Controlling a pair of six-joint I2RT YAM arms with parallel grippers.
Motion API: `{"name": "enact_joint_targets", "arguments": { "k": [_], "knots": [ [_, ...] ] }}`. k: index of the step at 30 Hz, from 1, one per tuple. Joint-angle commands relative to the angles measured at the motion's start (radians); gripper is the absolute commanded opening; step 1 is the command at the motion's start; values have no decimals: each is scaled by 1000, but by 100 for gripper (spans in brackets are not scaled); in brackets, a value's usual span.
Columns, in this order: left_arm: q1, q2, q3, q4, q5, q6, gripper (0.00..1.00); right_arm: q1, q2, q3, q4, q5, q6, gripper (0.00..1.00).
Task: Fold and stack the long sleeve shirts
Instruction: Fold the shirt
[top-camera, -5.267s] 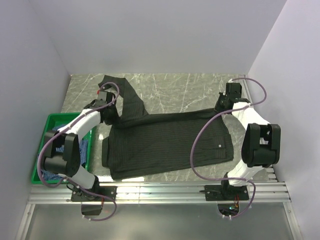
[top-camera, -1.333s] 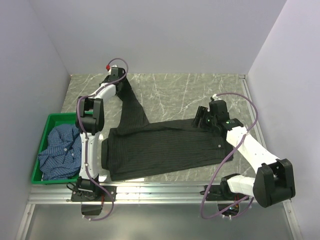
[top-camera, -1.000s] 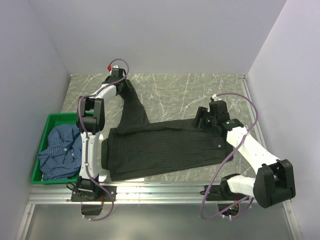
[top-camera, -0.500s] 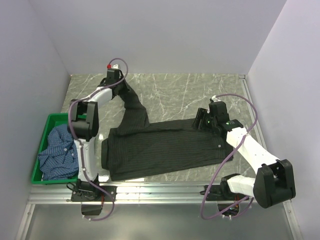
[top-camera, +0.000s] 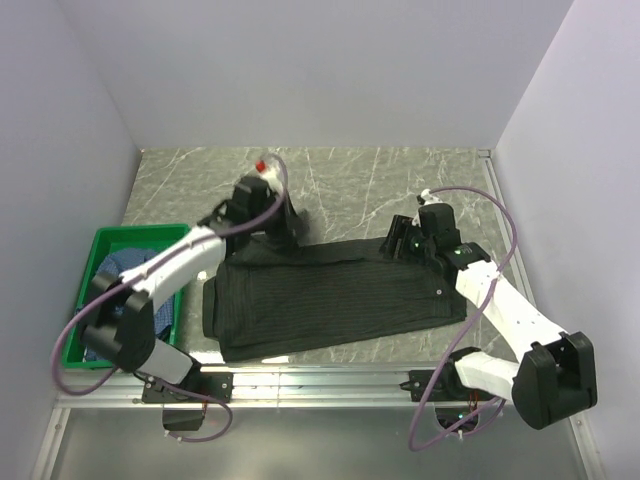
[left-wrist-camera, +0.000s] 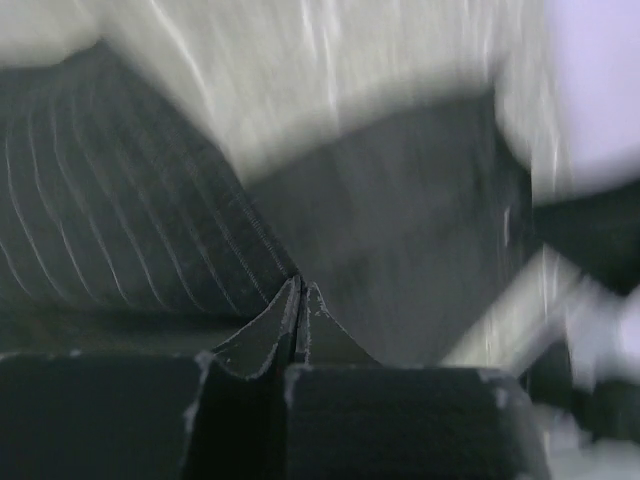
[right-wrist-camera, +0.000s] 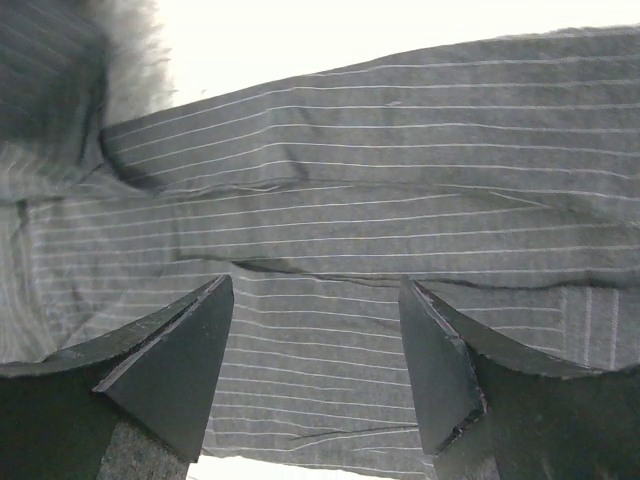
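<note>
The black pinstriped long sleeve shirt (top-camera: 330, 295) lies flat across the middle of the table as a wide folded band. My left gripper (top-camera: 285, 224) hovers at the shirt's far left edge, shut on its sleeve (top-camera: 262, 240), which bunches beneath it. In the left wrist view the fingertips (left-wrist-camera: 302, 290) press together with dark striped cloth (left-wrist-camera: 110, 230) hanging beside them. My right gripper (top-camera: 400, 244) stands open just above the shirt's far right edge. Its wrist view shows pinstriped cloth (right-wrist-camera: 320, 330) between the spread fingers. The blue checked shirt (top-camera: 118, 268) lies crumpled in the crate.
A green plastic crate (top-camera: 130, 233) sits at the left table edge, partly covered by my left arm. Bare marble tabletop (top-camera: 350, 180) stretches behind the shirt. An aluminium rail (top-camera: 320, 385) runs along the near edge, and walls close in on three sides.
My left gripper shut on the sleeve end at the far left and swept right and nearer, dragging the outstretched sleeve in onto the shirt's far edge. My right gripper opened and moved left and nearer.
</note>
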Motion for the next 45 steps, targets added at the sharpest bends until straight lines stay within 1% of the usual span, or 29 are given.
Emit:
{"name": "enact_joint_targets", "arguments": {
  "k": [1,5,8,9,10,12,16,19,21,22,23,25,26,27,29,30,32,33,34,36,37,39,43,45],
  "knots": [
    [-81,-101,-126,-93,60,-17,1,37,-34,4,45,-26,-41,74],
    [-100,-232,-286,-185,62,-32,1,80,-11,13,59,-56,-71,74],
    [-102,-298,-365,-241,88,-42,2,138,41,46,66,-64,-89,74],
    [-102,-312,-379,-250,106,-40,2,155,56,69,68,-62,-101,74],
    [-102,-325,-394,-252,156,-37,2,193,75,83,69,-53,-104,74],
    [-108,-367,-425,-265,219,-32,3,226,130,123,80,-35,-112,74],
    [-119,-433,-430,-325,238,15,6,293,237,206,89,-9,-104,73],
    [-122,-438,-440,-345,327,50,16,341,320,267,92,0,-107,73],
    [-120,-438,-442,-353,349,49,28,376,380,309,88,22,-106,72],
    [-120,-439,-437,-365,333,46,36,387,400,323,83,34,-100,71],
    [-122,-442,-428,-377,250,38,46,393,444,359,62,43,-89,70],
    [-120,-453,-405,-394,130,2,54,411,483,393,48,68,-59,69],
    [-120,-476,-390,-393,105,-5,64,413,512,404,50,80,-49,69],
    [-120,-490,-381,-385,36,-23,69,413,526,416,56,86,-31,68],
    [-116,-513,-345,-381,-32,-40,78,413,573,436,45,114,-14,68],
    [-112,-510,-327,-391,-118,-43,81,413,590,464,39,116,-8,68],
    [-99,-487,-270,-420,-214,-45,87,413,639,506,11,138,-5,68],
    [-90,-479,-256,-424,-239,-32,89,413,653,519,-1,154,9,68],
    [-61,-462,-240,-427,-304,-29,90,410,665,527,-12,163,14,68],
    [-13,-447,-233,-417,-345,-22,91,401,684,530,-38,178,53,69],
    [47,-433,-232,-411,-369,-20,91,398,679,521,-36,166,70,70],
    [116,-425,-250,-375,-415,-14,92,382,664,478,-26,145,134,70],
    [173,-431,-282,-327,-455,-3,92,373,644,415,-3,145,219,71],
    [182,-439,-292,-321,-464,-2,92,370,642,396,4,142,266,72]
  ]
}}
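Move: The striped sleeve, its end still pinched in the left hand, is bound for the middle of the shirt body, some 20 cm back of this hand and 16 below; the shoulder it hangs from lies about 12 cm left, 5 back and 16 below. From the open right hand the lifted sleeve is roughly 24 cm left, 4 ahead and slightly below, while the shirt's far edge runs 4 cm straight ahead, 11 lower. The sleeve is carried back towards the robot by about 20 cm over the shirt body, sinking on the way, and the left fingers open wide to let it go; that hand then swings forward and left towards the shoulder, turning counter-clockwise some 50 degrees. Meanwhile the right hand, staying open, crosses about 17 cm left and then sinks to close beside the folded sleeve. ##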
